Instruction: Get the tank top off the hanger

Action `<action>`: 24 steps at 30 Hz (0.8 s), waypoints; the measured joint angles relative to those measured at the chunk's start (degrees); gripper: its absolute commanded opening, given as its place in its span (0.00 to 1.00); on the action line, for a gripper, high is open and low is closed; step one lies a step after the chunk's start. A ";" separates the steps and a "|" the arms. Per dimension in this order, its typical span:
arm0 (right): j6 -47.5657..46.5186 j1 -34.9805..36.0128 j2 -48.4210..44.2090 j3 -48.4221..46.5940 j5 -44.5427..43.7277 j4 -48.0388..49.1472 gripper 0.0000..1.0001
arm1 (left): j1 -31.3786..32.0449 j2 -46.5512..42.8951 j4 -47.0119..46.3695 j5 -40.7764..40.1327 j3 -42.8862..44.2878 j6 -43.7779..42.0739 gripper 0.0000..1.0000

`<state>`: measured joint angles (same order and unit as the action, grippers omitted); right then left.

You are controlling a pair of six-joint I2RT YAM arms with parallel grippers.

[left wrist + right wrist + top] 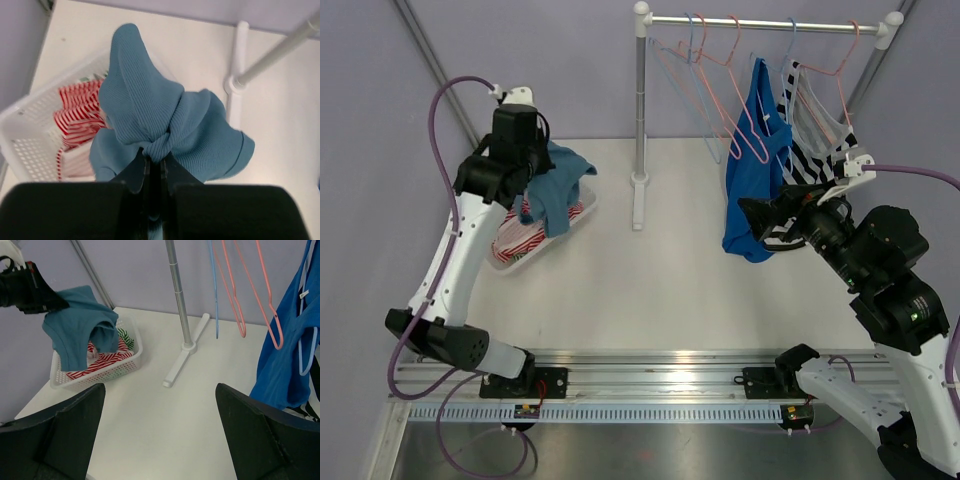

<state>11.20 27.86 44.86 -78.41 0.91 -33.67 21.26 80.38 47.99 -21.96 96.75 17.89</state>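
Observation:
A teal ribbed tank top point(556, 186) point(165, 115) point(80, 325) hangs bunched from my left gripper point(534, 188) point(155, 158), which is shut on a fold of it above the white basket point(586, 213). A bright blue tank top point(752, 170) point(285, 360) hangs on a light blue hanger point(745, 130) on the rack. My right gripper point(752, 216) point(159, 390) stands open and empty just in front of the blue top's lower part, not touching it.
The basket point(25, 145) point(100, 377) holds red-and-white striped clothes point(520, 240). The rack's rail point(760, 22) carries empty pink and blue hangers and a black-and-white striped top point(810, 150). Its pole point(641, 100) and foot point(182, 360) stand mid-table.

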 measured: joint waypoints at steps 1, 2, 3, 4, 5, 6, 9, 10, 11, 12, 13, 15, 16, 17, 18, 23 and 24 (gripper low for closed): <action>-0.28 0.00 -0.02 0.02 -0.31 0.02 0.99 | -2.56 1.66 1.18 1.16 3.04 -0.68 0.00; -0.48 0.00 -0.04 0.07 -0.44 0.04 1.00 | -5.14 3.52 1.97 2.34 5.73 -1.46 0.00; -0.72 0.00 -0.11 0.24 -0.79 0.20 1.00 | -7.21 5.27 2.43 3.39 7.76 -2.12 0.00; -0.94 0.00 -0.15 0.48 -1.33 0.48 0.99 | -9.42 6.88 2.60 4.52 8.96 -2.82 0.00; -1.11 0.00 -0.17 0.74 -1.81 0.85 0.99 | -10.93 8.11 2.69 5.18 9.29 -3.30 0.00; -1.18 0.00 -0.13 0.94 -2.51 1.07 1.00 | -12.52 9.75 2.99 6.29 9.31 -3.85 0.00; -1.16 0.00 0.98 0.85 -5.22 1.09 0.99 | -16.15 16.15 4.13 10.19 9.31 -5.14 0.00; -1.16 0.00 1.97 0.61 -6.23 1.03 0.99 | -16.96 18.75 4.42 11.32 9.31 -5.51 0.00; -1.14 0.00 3.08 0.35 -6.71 1.07 1.00 | -17.59 21.46 4.42 12.37 9.18 -5.75 0.00; -1.14 0.00 4.02 0.22 -7.06 1.20 0.99 | -17.99 23.76 4.37 13.16 8.94 -5.90 0.00; -1.09 0.00 5.11 0.22 -7.28 1.33 1.00 | -18.43 26.82 4.52 14.14 8.83 -5.97 0.00; -0.92 0.00 6.99 0.22 -7.34 1.40 1.00 | -18.95 32.79 4.50 15.85 8.66 -6.05 0.00; -0.87 0.00 8.00 0.22 -7.32 1.46 0.99 | -19.08 35.87 4.66 16.63 8.57 -6.08 0.00; -0.83 0.00 8.98 0.22 -7.37 1.55 1.00 | -19.12 38.95 4.79 17.44 8.55 -6.08 0.00; -0.74 0.00 9.84 0.17 -7.58 1.62 1.00 | -19.12 41.35 4.87 18.10 8.55 -6.05 0.00; -0.46 -0.24 17.90 -8.52 -13.94 -2.91 1.00 | -18.69 42.86 4.61 19.23 7.58 -6.05 0.41; -0.50 -0.59 19.87 -10.86 -15.02 -3.23 1.00 | -18.69 41.44 4.33 19.43 6.82 -5.70 0.46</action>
<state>10.70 27.27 64.73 -89.27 -14.11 -36.91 2.57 121.82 52.31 -2.52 103.57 12.19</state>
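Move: The basket's middle lies about 28 cm below the left hand, which holds the teal tank top, 5 cm ahead and 12 cm left; the rack's post foot is 10 cm ahead and 17 cm right, at table height. From the empty right hand, the blue tank top hangs some 17 cm ahead, 3 cm right and 10 cm lower; the black-striped one hangs about 9 cm right of it and 1 cm farther out. Left lowers the teal tank top some 27 cm, forward-left into the basket, part-opening; right advances towards the blue. ##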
